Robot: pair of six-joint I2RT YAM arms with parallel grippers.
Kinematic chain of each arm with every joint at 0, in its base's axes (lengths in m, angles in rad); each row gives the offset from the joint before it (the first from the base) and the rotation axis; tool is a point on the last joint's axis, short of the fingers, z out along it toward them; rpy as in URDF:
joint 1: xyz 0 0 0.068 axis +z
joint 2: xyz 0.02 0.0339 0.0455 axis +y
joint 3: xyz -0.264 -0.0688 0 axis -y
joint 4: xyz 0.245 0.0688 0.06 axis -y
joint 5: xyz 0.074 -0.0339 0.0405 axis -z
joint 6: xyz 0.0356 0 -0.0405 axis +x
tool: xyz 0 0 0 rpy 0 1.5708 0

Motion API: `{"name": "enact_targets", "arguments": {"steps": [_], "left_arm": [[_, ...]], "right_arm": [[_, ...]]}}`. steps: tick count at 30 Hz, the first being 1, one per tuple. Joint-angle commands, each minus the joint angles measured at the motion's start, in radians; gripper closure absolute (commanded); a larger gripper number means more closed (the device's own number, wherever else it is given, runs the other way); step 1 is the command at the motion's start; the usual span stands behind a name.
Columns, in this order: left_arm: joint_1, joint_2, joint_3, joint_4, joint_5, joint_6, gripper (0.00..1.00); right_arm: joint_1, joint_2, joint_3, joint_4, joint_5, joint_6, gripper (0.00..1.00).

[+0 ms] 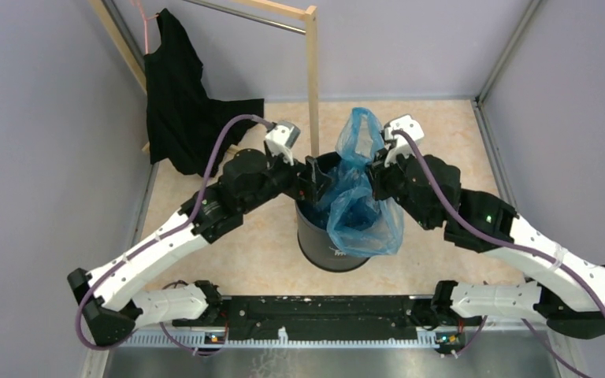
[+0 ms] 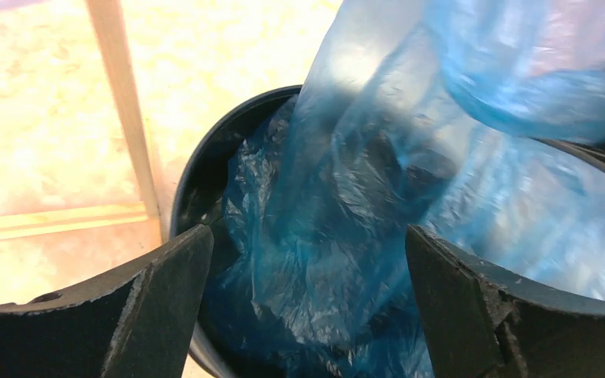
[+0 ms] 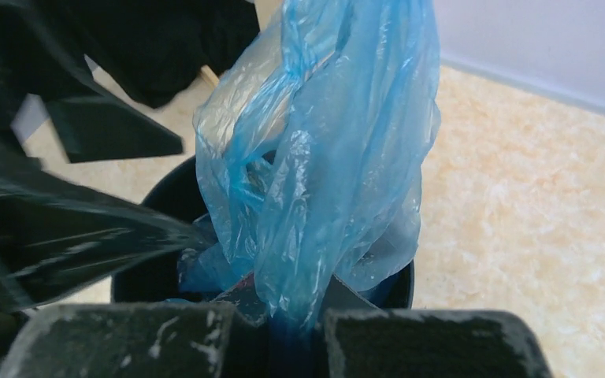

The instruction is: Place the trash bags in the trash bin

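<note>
The trash bin (image 1: pixel 327 250) is a dark cylinder in the middle of the floor, between the two arms. The light-blue trash bag (image 1: pixel 360 211) lies partly inside it, spills over its front right rim and sticks up above it. My left gripper (image 1: pixel 316 181) hovers at the bin's left rim. In the left wrist view the left gripper (image 2: pixel 307 303) stands open, its jaws wide apart over the crumpled bag (image 2: pixel 347 220) inside the bin (image 2: pixel 205 161), gripping nothing. My right gripper (image 3: pixel 295 339) is shut on a bunched fold of the bag (image 3: pixel 323 150) above the bin (image 3: pixel 154 197).
A black garment (image 1: pixel 180 102) hangs on a wooden rack (image 1: pixel 312 79) behind and left of the bin. The rack's post (image 2: pixel 122 110) stands close to the bin's far rim. Grey walls close in the floor on the left, back and right.
</note>
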Motion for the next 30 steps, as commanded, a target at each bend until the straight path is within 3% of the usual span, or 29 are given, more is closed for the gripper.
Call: {"name": "enact_targets", "arguments": {"steps": [1,6,12,15,20,23,26,30], "left_arm": [[0.001,-0.095,0.031,-0.053,-0.067,0.034,0.01],[0.002,-0.195,0.045,-0.090,-0.075,0.046,0.01],[0.002,-0.207,0.030,-0.031,0.285,0.001,0.01],[0.002,-0.170,0.023,-0.019,0.376,-0.046,0.01],[0.002,-0.136,0.008,-0.043,0.326,-0.037,0.03],[0.002,-0.086,0.071,-0.141,0.271,0.002,0.11],[0.002,-0.057,0.096,-0.135,0.290,0.035,0.19],[0.002,-0.014,0.137,-0.177,0.241,0.051,0.52]], "right_arm": [[-0.105,0.030,0.041,-0.038,-0.271,0.063,1.00],[-0.110,0.139,0.119,-0.089,-0.349,0.079,1.00],[-0.160,0.229,0.146,-0.077,-0.432,0.152,1.00],[-0.232,0.251,0.140,-0.032,-0.552,0.215,1.00],[-0.278,0.258,0.139,0.007,-0.625,0.240,1.00],[-0.293,0.256,0.138,0.007,-0.636,0.239,1.00],[-0.308,0.259,0.127,0.011,-0.647,0.236,1.00],[-0.310,0.256,0.118,0.001,-0.657,0.214,1.00]]}}
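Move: Back some 3 cm and 5 cm to the right of the open left hand lies the trash bin's mouth, about 7 cm lower; the bag's near folds are roughly 6 cm back, 6 cm right and 3 cm below, and the rack post stands about 12 cm ahead, 2 cm left. From the right hand, already shut on the bag, the mouth is about 7 cm left, 2 cm back and 12 cm down, with the bag's loose skirt some 12 cm back, 1 cm left and 10 cm below. Keeping its pinch on the bag, the right hand swings about 7 cm left over the bin's mouth, sinking some 5 cm with a little forward travel and tipping its fingers down. The left hand lifts left, then loops back and down to end nearer the robot, turning clockwise, its wide-open fingers starting to close around a bag fold. ##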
